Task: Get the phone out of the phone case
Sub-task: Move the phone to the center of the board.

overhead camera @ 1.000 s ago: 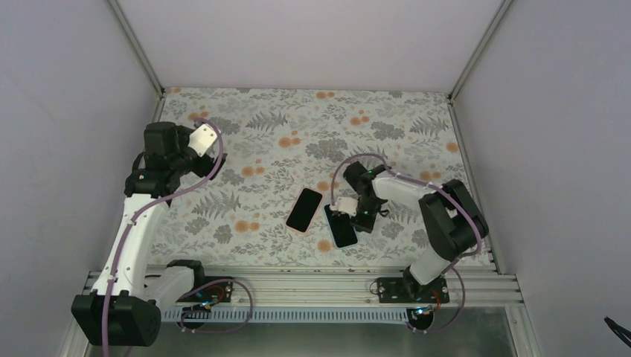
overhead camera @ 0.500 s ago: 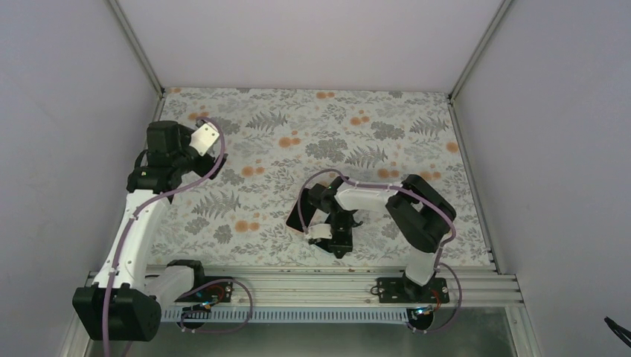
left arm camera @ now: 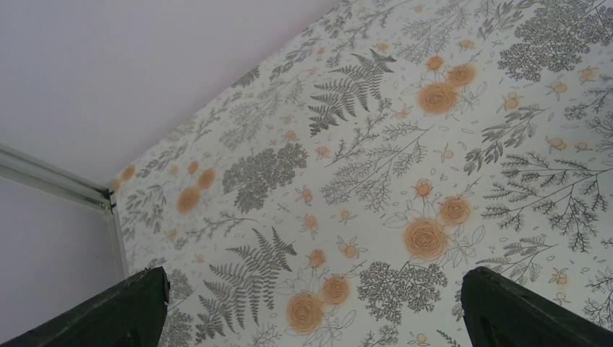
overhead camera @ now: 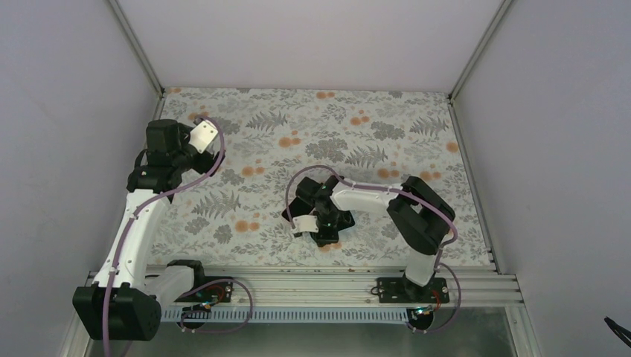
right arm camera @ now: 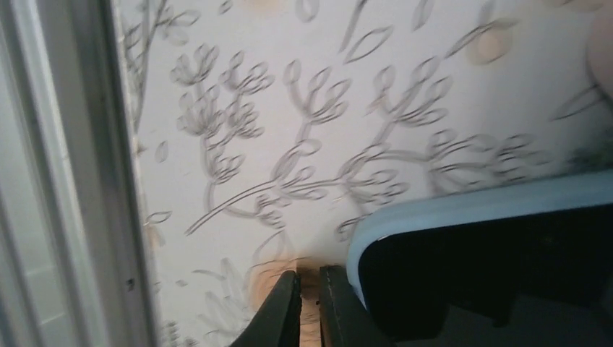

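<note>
In the right wrist view, a light-blue phone case [right arm camera: 470,210] with a dark inside lies flat on the floral table. It sits just right of my right gripper [right arm camera: 309,303], whose fingers are nearly together with nothing between them, over an orange flower. From above, the right gripper [overhead camera: 325,239] and its wrist cover most of the case. A black slab [overhead camera: 291,216] pokes out on the left; I cannot tell whether it is the phone. My left gripper [left arm camera: 311,318] hangs wide open over bare cloth at the far left [overhead camera: 212,152].
The aluminium rail [overhead camera: 298,281] along the near table edge lies close to the right gripper and shows as a grey strip [right arm camera: 65,173] in the right wrist view. White walls enclose the table on three sides.
My right arm has swung left and toward the near edge, over the spot where two dark slabs lay, and now partly hides them. The left arm has barely moved.
</note>
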`<state>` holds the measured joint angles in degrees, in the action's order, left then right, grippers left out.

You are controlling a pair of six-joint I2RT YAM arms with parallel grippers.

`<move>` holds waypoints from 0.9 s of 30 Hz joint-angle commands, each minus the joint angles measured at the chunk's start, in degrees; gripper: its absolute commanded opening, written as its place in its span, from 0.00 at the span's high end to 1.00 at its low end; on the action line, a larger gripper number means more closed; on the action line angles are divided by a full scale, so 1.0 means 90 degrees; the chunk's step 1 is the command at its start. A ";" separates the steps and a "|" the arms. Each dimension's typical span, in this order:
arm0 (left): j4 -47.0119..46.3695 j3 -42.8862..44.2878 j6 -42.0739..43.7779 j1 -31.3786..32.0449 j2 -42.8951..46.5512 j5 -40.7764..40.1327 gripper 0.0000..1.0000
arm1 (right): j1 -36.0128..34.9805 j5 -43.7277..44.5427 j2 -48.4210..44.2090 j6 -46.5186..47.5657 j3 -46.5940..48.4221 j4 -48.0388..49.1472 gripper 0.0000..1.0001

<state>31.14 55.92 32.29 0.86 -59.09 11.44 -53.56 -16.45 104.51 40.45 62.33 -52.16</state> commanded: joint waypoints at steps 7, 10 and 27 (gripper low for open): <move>-0.0137 0.0073 -0.0073 -0.0025 0.0030 -0.0068 0.00 | 0.0216 -0.0348 -0.1066 0.0614 0.0290 -0.0179 0.54; -0.0179 0.0052 -0.0092 -0.0025 -0.0013 0.0014 0.00 | 0.0267 0.0104 -0.1607 0.0749 0.0196 -0.0007 0.04; -0.0212 -0.0047 -0.0322 -0.0027 -0.0064 -0.0027 0.00 | 0.2012 -0.0038 -0.0525 0.1827 0.0564 0.0175 0.00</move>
<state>29.41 55.92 30.39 0.86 -60.10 11.57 -37.23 -12.88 98.32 53.06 65.12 -49.98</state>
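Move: Just ahead of the closed right fingers, which are down at table level, lies the phone in the blue case: its near-left corner is about 1 cm away, its middle some 5 cm ahead and 4 cm to the right. The pink-cased phone is roughly 11 cm ahead and 6 cm left of that hand, and the metal rail about 8 cm straight back. From the left hand, the blue-cased phone lies some 38 cm right, 15 cm back and 24 cm below. Ending its nudge with a last centimetre or so forward and left at the blue case's near edge, the right hand comes free and lifts about 8 cm while its fingers spread from shut to wide open. It then reaches forward and somewhat right over the blue-cased phone, some 10 cm forward in all, sinking about 4 cm again as the fingertips swing forward to point nearly straight down. ##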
